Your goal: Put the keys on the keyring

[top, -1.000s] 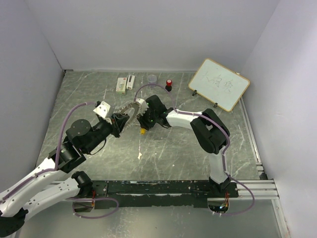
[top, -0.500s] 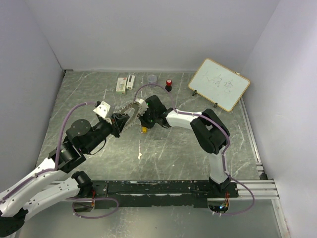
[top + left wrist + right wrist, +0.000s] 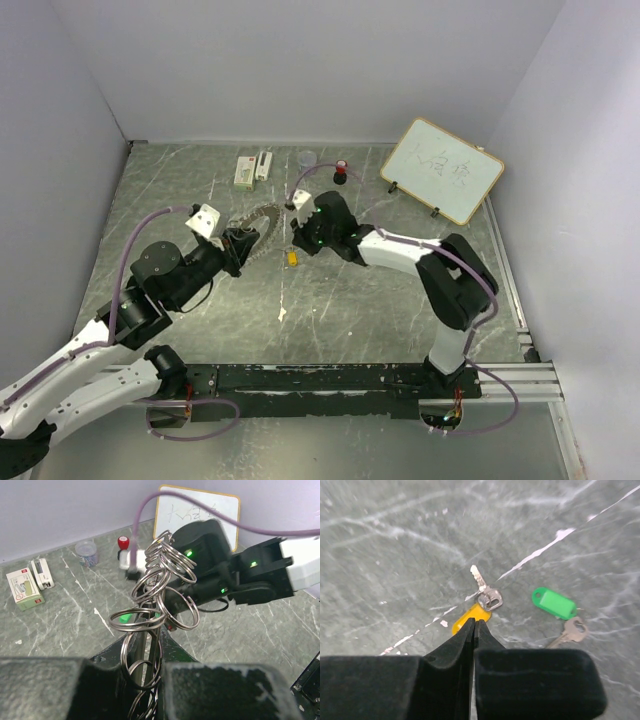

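Note:
The keyring (image 3: 160,595), a big metal ring hung with many small split rings, stands upright in my left gripper (image 3: 146,655), which is shut on its lower edge. From above, the keyring (image 3: 255,222) sits just ahead of the left gripper (image 3: 238,245). Both keys lie on the table: the yellow-tagged one (image 3: 470,617) and the green-tagged one (image 3: 553,603). My right gripper (image 3: 474,623) is shut with nothing between its fingers. Its tips hang just over the yellow tag. In the top view the right gripper (image 3: 297,240) is right of the keyring, apart from it, with the yellow key (image 3: 291,259) below.
A small whiteboard (image 3: 442,170) leans at the back right. A red-capped knob (image 3: 341,170), a clear cup (image 3: 306,158) and two small white boxes (image 3: 245,170) stand along the back. Side walls close in the table.
The right gripper has closed from partly open to shut and risen a little. The left gripper and keyring have stayed put.

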### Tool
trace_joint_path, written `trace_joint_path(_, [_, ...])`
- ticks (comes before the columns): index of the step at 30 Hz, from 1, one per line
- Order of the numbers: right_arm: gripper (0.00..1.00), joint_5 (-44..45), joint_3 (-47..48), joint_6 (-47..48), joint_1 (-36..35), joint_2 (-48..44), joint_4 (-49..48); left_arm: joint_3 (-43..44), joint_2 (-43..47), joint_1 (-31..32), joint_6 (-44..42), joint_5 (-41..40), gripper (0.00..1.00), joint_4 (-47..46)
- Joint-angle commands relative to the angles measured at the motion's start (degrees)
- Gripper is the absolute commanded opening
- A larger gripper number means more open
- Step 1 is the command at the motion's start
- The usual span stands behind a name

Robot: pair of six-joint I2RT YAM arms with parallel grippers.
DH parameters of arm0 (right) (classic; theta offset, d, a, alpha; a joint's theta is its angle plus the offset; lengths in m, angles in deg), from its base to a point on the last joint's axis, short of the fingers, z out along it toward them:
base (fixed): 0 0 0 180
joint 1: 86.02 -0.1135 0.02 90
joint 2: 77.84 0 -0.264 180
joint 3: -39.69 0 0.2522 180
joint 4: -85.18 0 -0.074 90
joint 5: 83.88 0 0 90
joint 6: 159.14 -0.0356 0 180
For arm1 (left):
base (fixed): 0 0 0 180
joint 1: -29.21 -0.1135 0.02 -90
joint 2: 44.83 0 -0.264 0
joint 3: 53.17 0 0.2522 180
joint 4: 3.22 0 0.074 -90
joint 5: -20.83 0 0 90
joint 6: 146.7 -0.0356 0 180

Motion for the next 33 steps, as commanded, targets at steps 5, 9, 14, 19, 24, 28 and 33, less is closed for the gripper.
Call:
trace_joint_path(5, [0.37, -5.2, 3.6, -2.4, 2.6, -1.7, -0.4, 1.5, 0.9, -0.5, 0.5, -0.6, 0.07, -3.1])
trace_joint_path(9, [0.44, 1.0, 9.2, -5.6, 3.0, 4.2, 3.4, 1.9, 1.3, -0.4, 0.4, -1.1, 0.07, -2.8])
trace_joint_path(14, [0.46, 5.1, 14.2, -10.5, 6.0, 9.0, 6.3, 2.1, 1.4, -0.4, 0.3, -1.2, 0.07, -2.1])
trace_joint_path(19, [0.47, 8.3, 15.5, -8.8, 7.0, 11.7, 7.6, 1.4, 1.2, -0.4, 0.6, -1.0, 0.07, -2.5])
trace_joint_path(24, [0.47, 7.1, 14.6, -8.9, 8.9, 12.2, 6.4, 1.4, 0.5, -0.4, 0.6, -0.6, 0.07, -2.8])
trace_joint_path(28, [0.48, 3.7, 13.4, -9.4, 11.0, 12.3, 5.1, 1.4, 0.3, -0.5, 0.5, -0.6, 0.07, -2.8])
trace_joint_path(33, [0.48, -1.7, 12.6, -9.5, 13.3, 13.1, 3.4, 1.6, -0.4, -0.4, 0.7, -0.2, 0.07, -3.1])
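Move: The key with the green tag, next to be gripped, lies about 8 cm ahead of the right hand, 5 cm to its right and 5 cm below. Its green tag stands level with it, 3 cm farther left. The yellow tag, with another key, lies 1 cm ahead of the right hand and 2 cm to its left, almost beneath the fingertips. From the left hand, which holds the string of rings, the green-tag key is roughly 19 cm ahead, 13 cm to the right and 29 cm down. The green-tag key is what the right hand heads for: from above the yellow tag it first rises about 5 cm, its shut, empty fingers opening to nearly half, then sweeps forward and somewhat right, some 10 cm forward in all. On the way it sinks to a little below its starting height and turns about 20 degrees clockwise, so the open fingers hover around the key. ##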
